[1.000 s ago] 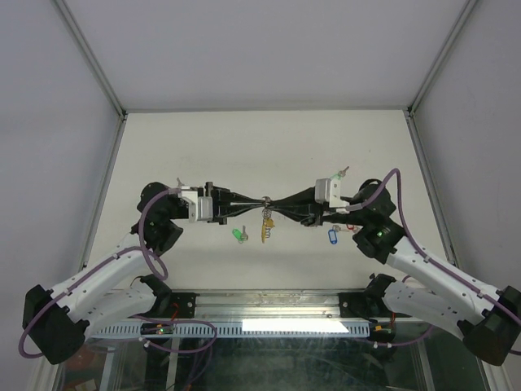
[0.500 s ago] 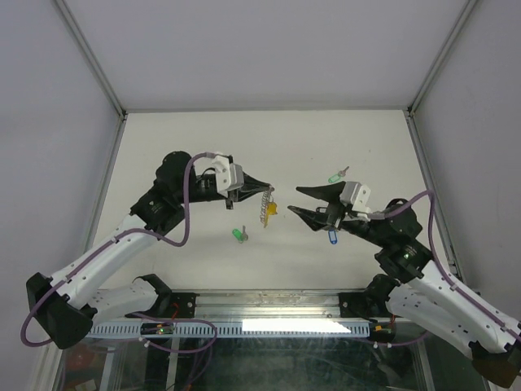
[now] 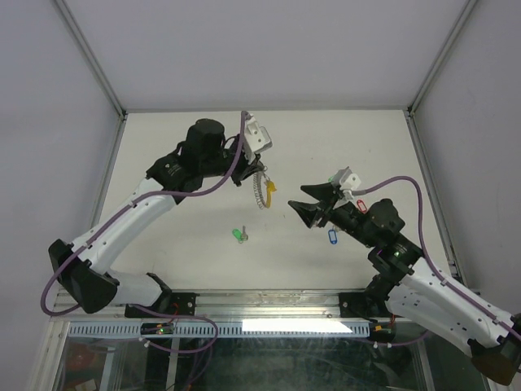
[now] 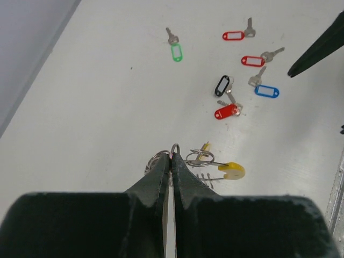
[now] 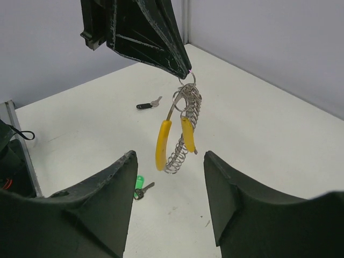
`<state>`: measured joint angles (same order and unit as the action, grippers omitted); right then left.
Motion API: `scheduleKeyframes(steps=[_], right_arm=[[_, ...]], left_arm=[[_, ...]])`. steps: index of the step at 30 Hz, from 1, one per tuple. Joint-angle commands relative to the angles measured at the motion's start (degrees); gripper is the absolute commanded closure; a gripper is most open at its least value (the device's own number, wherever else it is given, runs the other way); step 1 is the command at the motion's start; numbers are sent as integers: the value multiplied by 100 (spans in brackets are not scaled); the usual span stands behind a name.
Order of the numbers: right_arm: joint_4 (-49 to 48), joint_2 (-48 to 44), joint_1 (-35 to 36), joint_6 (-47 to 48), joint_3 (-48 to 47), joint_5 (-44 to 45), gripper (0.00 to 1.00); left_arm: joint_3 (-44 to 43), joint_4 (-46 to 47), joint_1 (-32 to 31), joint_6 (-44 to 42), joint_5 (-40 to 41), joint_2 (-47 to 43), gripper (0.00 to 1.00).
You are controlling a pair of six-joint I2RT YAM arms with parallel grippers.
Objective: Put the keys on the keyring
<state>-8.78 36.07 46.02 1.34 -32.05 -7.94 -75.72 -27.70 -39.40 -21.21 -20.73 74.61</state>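
Note:
My left gripper (image 3: 259,173) is raised over the table and shut on the top of the keyring (image 3: 260,194), pinching a small loop at its jaw tips (image 4: 172,156). The keyring (image 5: 183,148) hangs free as a silvery coil with a yellow segment (image 5: 163,144). A yellow-tagged key (image 5: 187,134) dangles on it. My right gripper (image 3: 308,201) stands open to the right of the ring and apart from it, with nothing between its fingers (image 5: 169,157). Loose keys lie on the table: green (image 4: 176,52), two red (image 4: 234,35) (image 4: 252,61), black (image 4: 222,85), blue (image 4: 266,91) and another red (image 4: 226,111).
A green-tagged key (image 3: 238,235) lies on the table below the hanging ring. A blue-tagged key (image 3: 332,236) sits under my right arm. White walls with metal posts (image 3: 89,61) close the table at the back and sides.
Both grippers were meeting at the ring at mid-table. My right gripper has since let go, opened and drawn back to the right. My left arm has moved the keyring down and back.

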Motion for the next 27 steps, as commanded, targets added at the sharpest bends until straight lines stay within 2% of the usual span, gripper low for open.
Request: scheduleKeyframes(steps=[1, 6, 8, 14, 18, 22, 27], right_arm=[[-167, 30, 20, -366, 1, 361, 45], [-90, 117, 21, -463, 0, 373, 44], [-89, 134, 21, -476, 11, 373, 44], [-100, 98, 21, -383, 106, 263, 44], [-241, -39, 20, -278, 295, 117, 44], [-499, -184, 21, -116, 661, -62, 44], [-896, -217, 20, -115, 1051, -872, 44]], left_arm=[[-944, -1455, -36, -305, 798, 485, 100], [-1947, -2868, -221, -578, 1424, 1370, 100], [-2294, -3416, -440, -649, 1982, 1684, 100], [-3046, -4333, -1081, -804, 2993, 2314, 100], [-3126, -4655, -1486, -1195, 3665, 2460, 100], [-3042, -4661, -1770, -1839, 3556, 2295, 100], [-2922, -4355, -1928, -2355, 3228, 1937, 100]])
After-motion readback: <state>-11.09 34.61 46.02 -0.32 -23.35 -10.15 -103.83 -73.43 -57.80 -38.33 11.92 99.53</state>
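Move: The keyring, with its yellow parts, hangs pinched from the left fingers, its middle about 7 cm below that hand and 1 cm to its right. From the open right hand the keyring lies roughly 7 cm ahead, 9 cm left and 3 cm lower. Far below, some 26 cm under the right hand, are the near green key, about 16 cm left and 5 cm ahead, and the nearest red key, about 7 cm right and 11 cm ahead. Downward about 7 cm goes the left hand with the keyring, first edging some 2 cm forward, then drawing back 5 cm, while its wrist rolls about 55 degrees so the fingers swing from pointing right to pointing nearly straight down. They keep their pinch. The right hand, fingers still open and clear of the keyring, sinks about 6 cm, mostly late. ##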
